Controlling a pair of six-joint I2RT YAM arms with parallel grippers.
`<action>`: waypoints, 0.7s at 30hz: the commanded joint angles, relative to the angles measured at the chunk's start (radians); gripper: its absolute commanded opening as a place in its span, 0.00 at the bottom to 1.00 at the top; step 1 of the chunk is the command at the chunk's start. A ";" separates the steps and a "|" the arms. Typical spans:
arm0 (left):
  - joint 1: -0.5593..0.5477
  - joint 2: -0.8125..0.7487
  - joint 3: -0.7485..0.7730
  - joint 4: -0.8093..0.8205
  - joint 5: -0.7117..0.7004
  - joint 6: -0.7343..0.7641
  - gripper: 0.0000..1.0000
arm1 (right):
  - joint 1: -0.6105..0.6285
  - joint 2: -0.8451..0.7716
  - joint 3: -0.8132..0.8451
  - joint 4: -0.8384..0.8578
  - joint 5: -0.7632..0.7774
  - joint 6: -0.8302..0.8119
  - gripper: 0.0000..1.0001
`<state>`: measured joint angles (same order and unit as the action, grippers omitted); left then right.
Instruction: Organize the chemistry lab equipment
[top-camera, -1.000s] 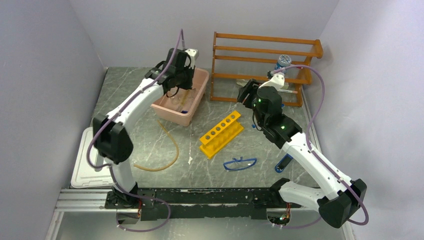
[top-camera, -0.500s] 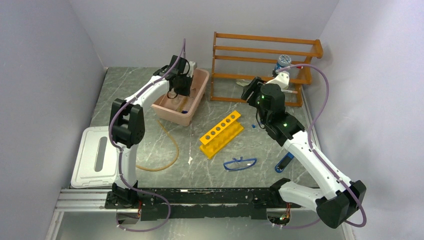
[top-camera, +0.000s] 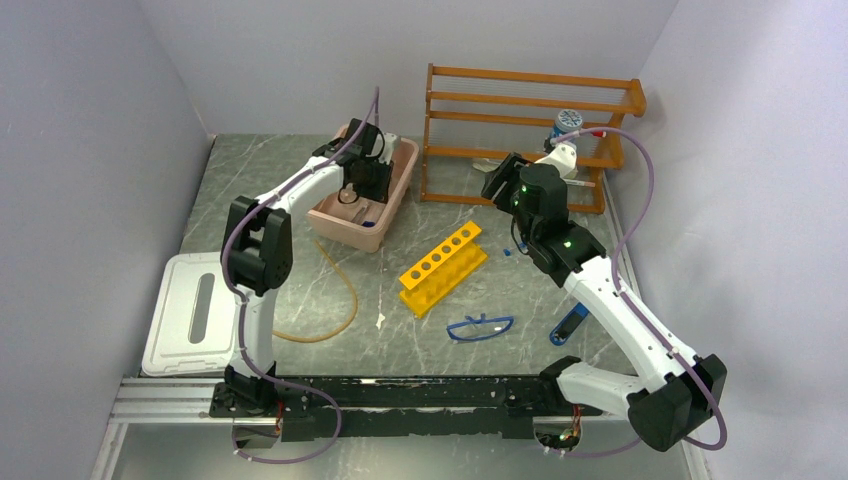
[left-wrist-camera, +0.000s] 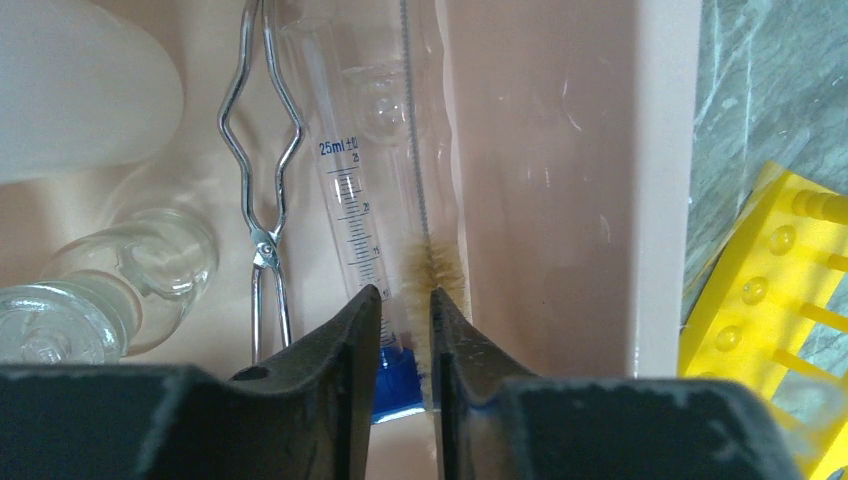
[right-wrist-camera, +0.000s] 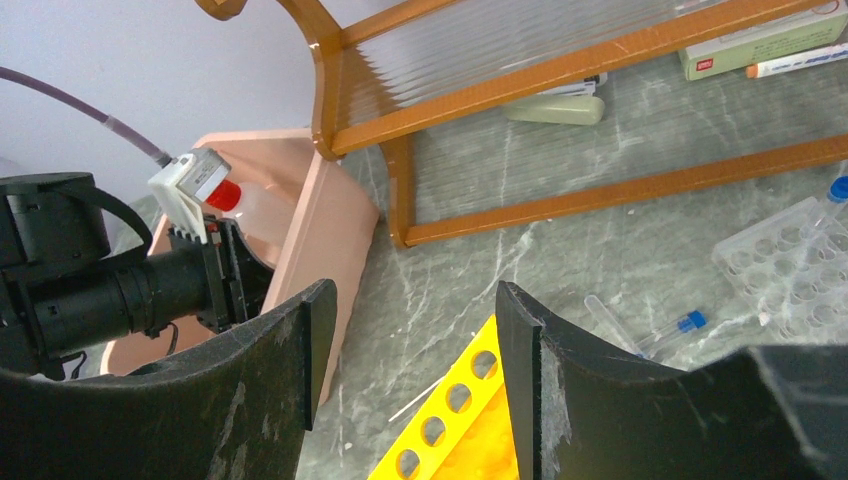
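Note:
My left gripper (left-wrist-camera: 405, 295) reaches down into the pink tub (left-wrist-camera: 560, 150), its jaws narrowly open. A tan bristle brush (left-wrist-camera: 432, 262) lies between the fingertips against the right one. Beside it lie a graduated cylinder (left-wrist-camera: 340, 180), metal tongs (left-wrist-camera: 262, 150), a clear glass vessel (left-wrist-camera: 130, 270) and a white bottle (left-wrist-camera: 70, 90). In the top view the left gripper (top-camera: 362, 185) sits over the tub (top-camera: 350, 228). My right gripper (right-wrist-camera: 413, 290) hangs open and empty above the yellow holed rack (right-wrist-camera: 470, 430). Blue goggles (top-camera: 480, 326), tan tubing (top-camera: 340, 300) and the rack (top-camera: 443, 266) lie on the table.
The wooden shelf rack (top-camera: 530, 130) stands at the back right. A white lid (top-camera: 195, 310) lies at the near left. A blue-capped tube (right-wrist-camera: 670, 330) and a clear well plate (right-wrist-camera: 790, 270) lie on the table right of the yellow rack.
The left arm has lowered its gripper into the pink tub and its jaws have parted a little. The right arm has hardly moved.

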<state>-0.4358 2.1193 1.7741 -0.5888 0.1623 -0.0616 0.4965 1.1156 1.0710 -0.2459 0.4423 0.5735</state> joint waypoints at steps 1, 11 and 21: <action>-0.006 -0.015 0.022 0.003 0.025 0.004 0.32 | -0.009 0.000 -0.006 0.015 -0.014 0.028 0.63; -0.006 -0.194 0.051 -0.078 -0.067 -0.078 0.41 | -0.009 0.009 -0.028 0.028 -0.052 0.027 0.63; -0.004 -0.481 -0.122 -0.206 -0.161 -0.149 0.72 | -0.010 0.029 -0.045 0.024 -0.102 0.027 0.63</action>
<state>-0.4358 1.7107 1.7344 -0.7025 0.0536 -0.1650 0.4942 1.1309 1.0355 -0.2363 0.3706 0.5991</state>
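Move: From the left gripper, low inside the pink bin, the brown tubing still on the table lies roughly 17 cm back and 8 cm to the left, some 8 cm lower. The brush is just under its fingertips, its middle about 4 cm ahead; the glass flask stands about 5 cm ahead and 6 cm left, the red-capped bottle 9 cm ahead and 5 cm left. From the right gripper the tubing is about 31 cm left, 6 cm back and 29 cm down. Lift the left gripper away from the brush and out of the bin, slowly at first, then fast, about 16 cm up, drawing back and left some 4 cm each as it climbs. Spread the already parted fingers much wider and let the wrist tip them up and forward by about 15 degrees. Ease the open right gripper down a couple of centimetres. ##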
